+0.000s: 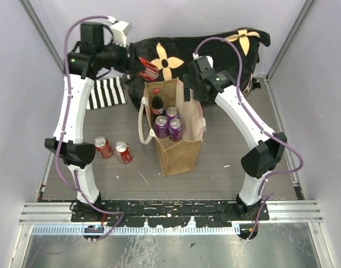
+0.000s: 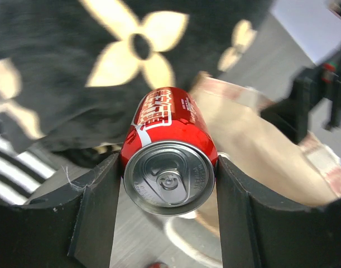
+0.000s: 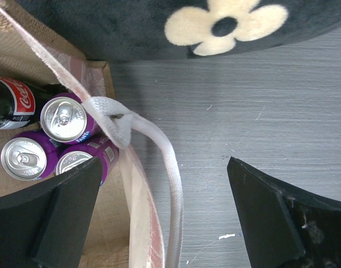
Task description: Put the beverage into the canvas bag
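Observation:
The tan canvas bag (image 1: 180, 153) stands open mid-table, holding a cola bottle (image 1: 157, 104) and three purple cans (image 1: 161, 127). My left gripper (image 1: 143, 69) is shut on a red cola can (image 1: 149, 70), held in the air over the black cushion just behind the bag's back left corner. In the left wrist view the can (image 2: 169, 149) sits between my fingers (image 2: 100, 206), with the bag (image 2: 259, 142) ahead to the right. My right gripper (image 1: 191, 88) is open and empty above the bag's right rim. Its jaws straddle the cream handle (image 3: 173, 184) and side panel (image 3: 138, 215).
Two more red cans (image 1: 104, 147) (image 1: 124, 151) lie on the table left of the bag. A big black cushion with tan flowers (image 1: 215, 53) fills the back. A black-and-white striped cloth (image 1: 106, 93) lies at the back left. Walls close in on both sides.

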{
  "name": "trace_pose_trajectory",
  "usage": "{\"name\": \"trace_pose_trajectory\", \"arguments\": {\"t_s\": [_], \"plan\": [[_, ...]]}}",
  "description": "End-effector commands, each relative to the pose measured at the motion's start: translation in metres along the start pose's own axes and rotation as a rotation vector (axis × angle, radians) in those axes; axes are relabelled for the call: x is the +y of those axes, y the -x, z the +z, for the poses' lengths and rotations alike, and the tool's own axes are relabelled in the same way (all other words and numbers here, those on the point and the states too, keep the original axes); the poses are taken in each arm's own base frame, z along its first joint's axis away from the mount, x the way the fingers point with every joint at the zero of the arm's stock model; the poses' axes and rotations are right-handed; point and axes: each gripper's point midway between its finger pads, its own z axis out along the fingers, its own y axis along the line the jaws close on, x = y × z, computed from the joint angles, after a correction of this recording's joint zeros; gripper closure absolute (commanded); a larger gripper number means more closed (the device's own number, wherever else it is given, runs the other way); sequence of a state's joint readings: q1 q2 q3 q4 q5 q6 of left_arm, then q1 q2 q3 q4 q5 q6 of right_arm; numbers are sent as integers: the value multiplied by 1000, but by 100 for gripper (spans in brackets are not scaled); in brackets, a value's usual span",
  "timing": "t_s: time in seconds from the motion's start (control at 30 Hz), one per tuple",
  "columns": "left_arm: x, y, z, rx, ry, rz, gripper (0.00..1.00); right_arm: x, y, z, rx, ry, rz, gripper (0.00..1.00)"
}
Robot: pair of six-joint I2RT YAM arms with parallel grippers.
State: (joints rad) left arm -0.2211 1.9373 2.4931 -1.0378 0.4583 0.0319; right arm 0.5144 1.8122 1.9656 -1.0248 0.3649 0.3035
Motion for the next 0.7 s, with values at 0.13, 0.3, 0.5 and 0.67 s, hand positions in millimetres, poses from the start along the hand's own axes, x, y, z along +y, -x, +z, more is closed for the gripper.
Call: {"name": "trace_pose_trajectory", "arguments": {"t_s": [0.13,0.3,0.5,0.67], "plan": [[-112,-5,16,-13,-343,178,100,-42,24,-36,-112,-123,102,0],[-126,-53,33,123,-420,237,100,-63,21,-47,-119,-188,133,0],[-139,-110,45,262,-499,381,100,-68,14,-48,-108,-192,152,0],[-136,-150,43,388,-538,477,100,-69,8,-46,-95,-196,157,0]]}}
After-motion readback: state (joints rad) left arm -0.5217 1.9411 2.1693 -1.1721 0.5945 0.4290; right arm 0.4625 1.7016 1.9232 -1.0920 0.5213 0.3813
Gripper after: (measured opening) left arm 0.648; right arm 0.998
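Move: The left hand, already gripping a red can high beyond the left far edge of the bag, has the canvas bag's middle about 9 cm back, 12 cm to its right and 26 cm below. Inside, the three purple cans stand about 5 cm back, 11 cm right and 32 cm down; the cola bottle is some 2 cm back, 6 cm right, 27 cm down. From the idle right hand the bag's middle lies roughly 13 cm left, 5 cm back, 11 cm below. Rightward and back, the left hand first swings the held red can in over the bag's mouth, then sinks about 13 cm between the bag's walls' tops, still easing back, while the wrist turns some 35 degrees clockwise and the fingers keep their hold. The right hand, open, clears away from the bag, about 6 cm to the right and a little up. ##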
